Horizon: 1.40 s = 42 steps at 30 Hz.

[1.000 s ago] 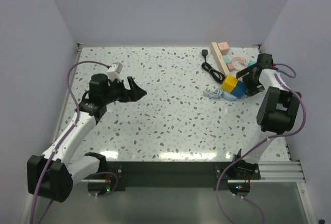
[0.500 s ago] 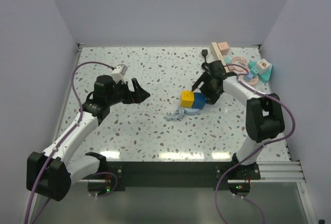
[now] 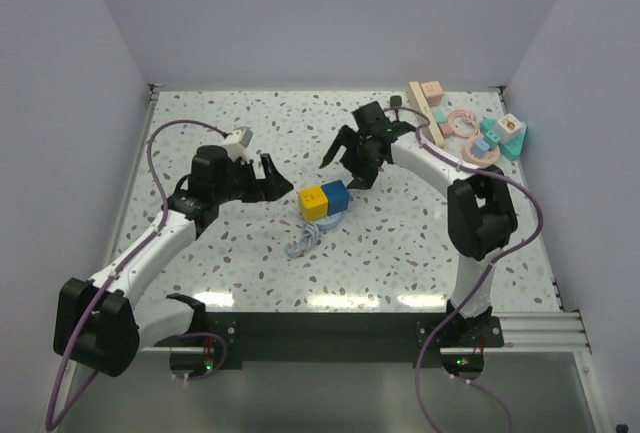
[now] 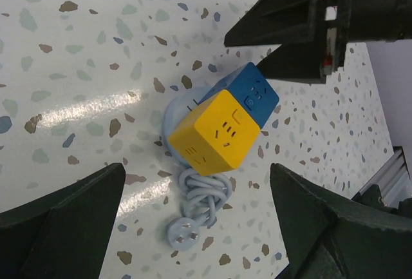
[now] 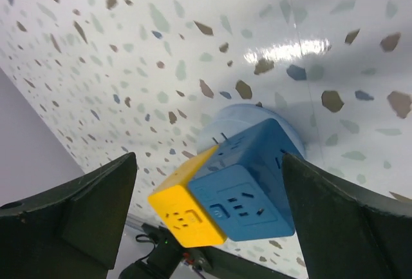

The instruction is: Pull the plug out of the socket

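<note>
The socket (image 3: 424, 105), the joined yellow and blue cubes, lies near the table's middle. A small black plug (image 3: 397, 103) shows just left of the far end of a cream-beige strip; my right arm hides most of its cord. My right gripper (image 3: 342, 167) (image 5: 209, 160) is open near the table's middle, well left of the strip, with nothing between its fingers. My left gripper (image 3: 277, 175) (image 4: 196, 182) is open too, facing it from the left. Both are close to the socket and its plug.
Joined yellow (image 3: 312, 202) (image 4: 215, 134) and blue (image 3: 336, 195) (image 5: 248, 185) cubes sit between the two grippers, with a knotted pale blue cord (image 3: 303, 239) (image 4: 199, 195). Pink rings (image 3: 455, 121) and teal blocks (image 3: 503, 136) lie at the back right.
My right arm has swung left from the back right corner to the table's middle. The yellow and blue cubes and their pale cord have shifted left with it. The left gripper edged right.
</note>
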Each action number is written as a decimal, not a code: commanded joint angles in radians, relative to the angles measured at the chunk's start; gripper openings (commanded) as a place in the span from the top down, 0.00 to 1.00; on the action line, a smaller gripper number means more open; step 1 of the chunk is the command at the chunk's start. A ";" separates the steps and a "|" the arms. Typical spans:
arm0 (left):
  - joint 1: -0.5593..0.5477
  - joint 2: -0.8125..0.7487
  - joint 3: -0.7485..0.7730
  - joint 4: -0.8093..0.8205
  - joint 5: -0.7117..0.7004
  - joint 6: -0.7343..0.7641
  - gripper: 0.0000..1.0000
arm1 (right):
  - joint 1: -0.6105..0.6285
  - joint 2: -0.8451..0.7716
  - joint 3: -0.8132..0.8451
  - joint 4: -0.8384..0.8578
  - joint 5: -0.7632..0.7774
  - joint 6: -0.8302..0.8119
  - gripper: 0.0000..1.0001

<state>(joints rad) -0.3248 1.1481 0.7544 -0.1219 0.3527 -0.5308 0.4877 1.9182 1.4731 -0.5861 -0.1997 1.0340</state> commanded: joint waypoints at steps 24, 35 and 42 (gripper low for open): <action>-0.008 0.461 0.319 0.037 0.144 0.174 1.00 | 0.012 -0.432 -0.362 -0.078 0.097 -0.198 1.00; -0.080 0.509 0.263 0.145 0.259 0.112 1.00 | 0.051 -0.165 -0.139 -0.035 0.056 -0.232 1.00; -0.091 0.464 0.114 0.182 0.244 0.098 1.00 | 0.052 -0.019 0.062 -0.092 0.060 -0.294 1.00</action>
<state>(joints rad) -0.4114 1.6386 0.9451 0.0635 0.5968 -0.4278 0.5365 1.8648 1.4330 -0.6781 -0.1238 0.7887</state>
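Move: The yellow block of the plug-and-socket pair lies about 8 cm to the right of my left hand, 3 cm ahead and some 12 cm below. The blue block joined to it is roughly 6 cm farther right and 1 cm farther out. From my right hand the blue block is about 3 cm back and 4 cm below, level sideways. The cord lies about 7 cm back and 2 cm left of the yellow block. I lift my open right hand off, up and about 10 cm to the right, shut its fingers, swing it back and down, then bring it forward and left again, ending beside the blue block's right side. My left hand reaches about 7 cm forward while closing, then sinks and sweeps right and back, turning some 20 degrees clockwise, until its shut tips come close over the yellow-blue seam. ##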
